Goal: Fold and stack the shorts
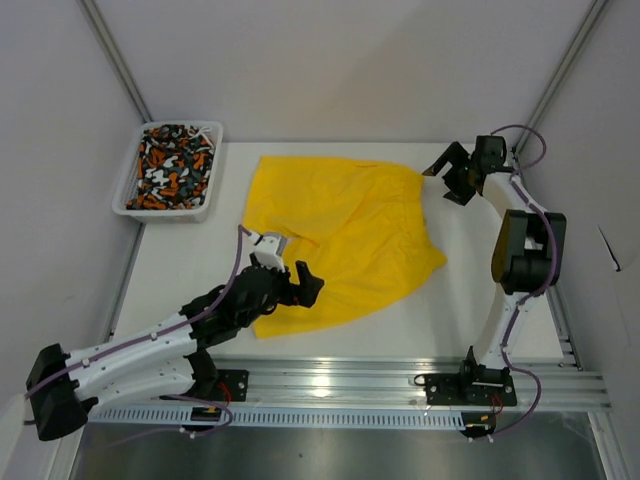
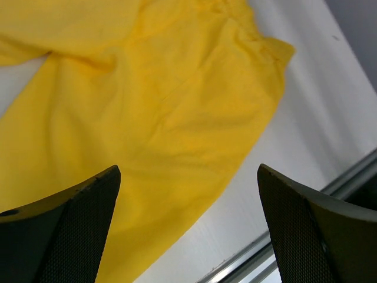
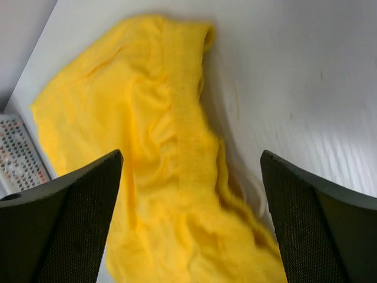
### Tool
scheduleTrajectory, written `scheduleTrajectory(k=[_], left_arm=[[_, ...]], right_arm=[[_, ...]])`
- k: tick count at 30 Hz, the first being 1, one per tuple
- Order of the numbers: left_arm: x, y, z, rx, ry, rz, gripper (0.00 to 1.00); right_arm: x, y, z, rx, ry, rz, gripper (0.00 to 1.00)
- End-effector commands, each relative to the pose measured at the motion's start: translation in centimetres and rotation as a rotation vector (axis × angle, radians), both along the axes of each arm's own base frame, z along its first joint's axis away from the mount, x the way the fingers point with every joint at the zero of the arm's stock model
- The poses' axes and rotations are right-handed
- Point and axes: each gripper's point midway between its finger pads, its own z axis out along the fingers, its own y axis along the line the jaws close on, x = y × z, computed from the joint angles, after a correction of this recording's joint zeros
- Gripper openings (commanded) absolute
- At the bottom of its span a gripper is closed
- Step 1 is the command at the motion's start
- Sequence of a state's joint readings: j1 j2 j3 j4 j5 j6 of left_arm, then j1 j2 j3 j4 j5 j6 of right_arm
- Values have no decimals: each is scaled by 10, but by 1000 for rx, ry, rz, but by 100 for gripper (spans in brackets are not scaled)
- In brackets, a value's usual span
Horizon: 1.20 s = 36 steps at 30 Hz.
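Observation:
The yellow shorts [image 1: 340, 235] lie spread out and rumpled in the middle of the white table. My left gripper [image 1: 290, 272] hangs open over their near left corner; in the left wrist view its fingertips [image 2: 112, 177] stand wide apart above the yellow cloth [image 2: 147, 106], holding nothing. Beside the far right corner of the shorts, my right gripper [image 1: 450, 175] is open too. In the right wrist view the gathered waistband [image 3: 188, 135] runs below the gripper [image 3: 191, 154], untouched. The patterned shorts [image 1: 172, 165] lie bunched in the basket.
The white mesh basket [image 1: 130, 190] stands at the table's far left corner and also shows in the right wrist view [image 3: 17, 156]. A metal rail [image 1: 350, 385] runs along the near edge. Grey walls close in the table at the back and both sides.

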State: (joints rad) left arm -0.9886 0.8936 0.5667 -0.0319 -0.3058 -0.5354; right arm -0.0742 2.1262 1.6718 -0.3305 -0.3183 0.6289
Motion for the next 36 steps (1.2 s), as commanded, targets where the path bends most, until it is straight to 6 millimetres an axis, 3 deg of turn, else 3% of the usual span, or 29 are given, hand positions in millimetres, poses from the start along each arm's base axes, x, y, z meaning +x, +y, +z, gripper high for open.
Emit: scheduleTrajectory(k=[1, 2, 3, 4, 5, 7, 10, 11, 13, 14, 15, 18, 25, 31, 36], left_arm=[[4, 41, -3, -61, 56, 209, 99], [2, 45, -4, -62, 60, 213, 99], [-2, 48, -8, -47, 77, 211, 99], [-3, 52, -7, -48, 84, 218, 99], [-5, 55, -11, -46, 107, 233, 99], [-9, 59, -23, -7, 147, 238, 99], [-11, 67, -40, 41, 207, 268, 99], [-11, 69, -44, 50, 217, 276, 99], [-9, 76, -53, 60, 244, 307, 99], [-8, 79, -57, 63, 256, 316, 99], [-9, 80, -64, 64, 278, 312, 99], [-4, 88, -69, 56, 296, 342, 99], [0, 109, -75, 75, 302, 432, 99], [7, 125, -84, 61, 333, 493, 99], [8, 129, -86, 45, 342, 498, 99]], right_arm=[[-45, -5, 44, -69, -61, 5, 100], [-59, -3, 65, -72, -104, 8, 100], [-70, -3, 66, -67, -103, 2, 99], [-93, -2, 46, -61, -52, 5, 100], [-104, -2, 63, -66, -91, -5, 99], [-135, 0, 59, -62, -71, -10, 100], [-165, 9, 58, -42, -69, 6, 99], [-182, 9, 42, -41, -31, -2, 99], [-201, 10, 50, -44, -63, -16, 98], [-215, 8, 34, -52, -29, -36, 95], [-223, 6, 40, -57, -58, -52, 92], [-242, 2, 18, -57, -26, -101, 79], [-253, 5, -15, -32, 50, -118, 68], [-235, 2, -30, -24, 53, -148, 68], [-223, 5, -54, -13, 114, -145, 66]])
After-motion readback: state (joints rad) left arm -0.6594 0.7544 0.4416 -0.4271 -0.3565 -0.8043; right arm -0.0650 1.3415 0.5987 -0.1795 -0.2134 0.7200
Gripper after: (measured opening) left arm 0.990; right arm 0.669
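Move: The right hand's aim, the near corner of the shorts' waistband, lies about 22 cm back, 2 cm left and 8 cm below; the far waistband corner is some 3 cm ahead and 6 cm left at the same depth. From the left hand, the near leg's hem is roughly 17 cm left, 3 cm back and 16 cm below, and the far leg's hem about 21 cm left and 31 cm ahead, equally low. Right arcs back 25 cm towards near waistband corner, part-closing; left swings left 13 cm, sinking towards near hem. ##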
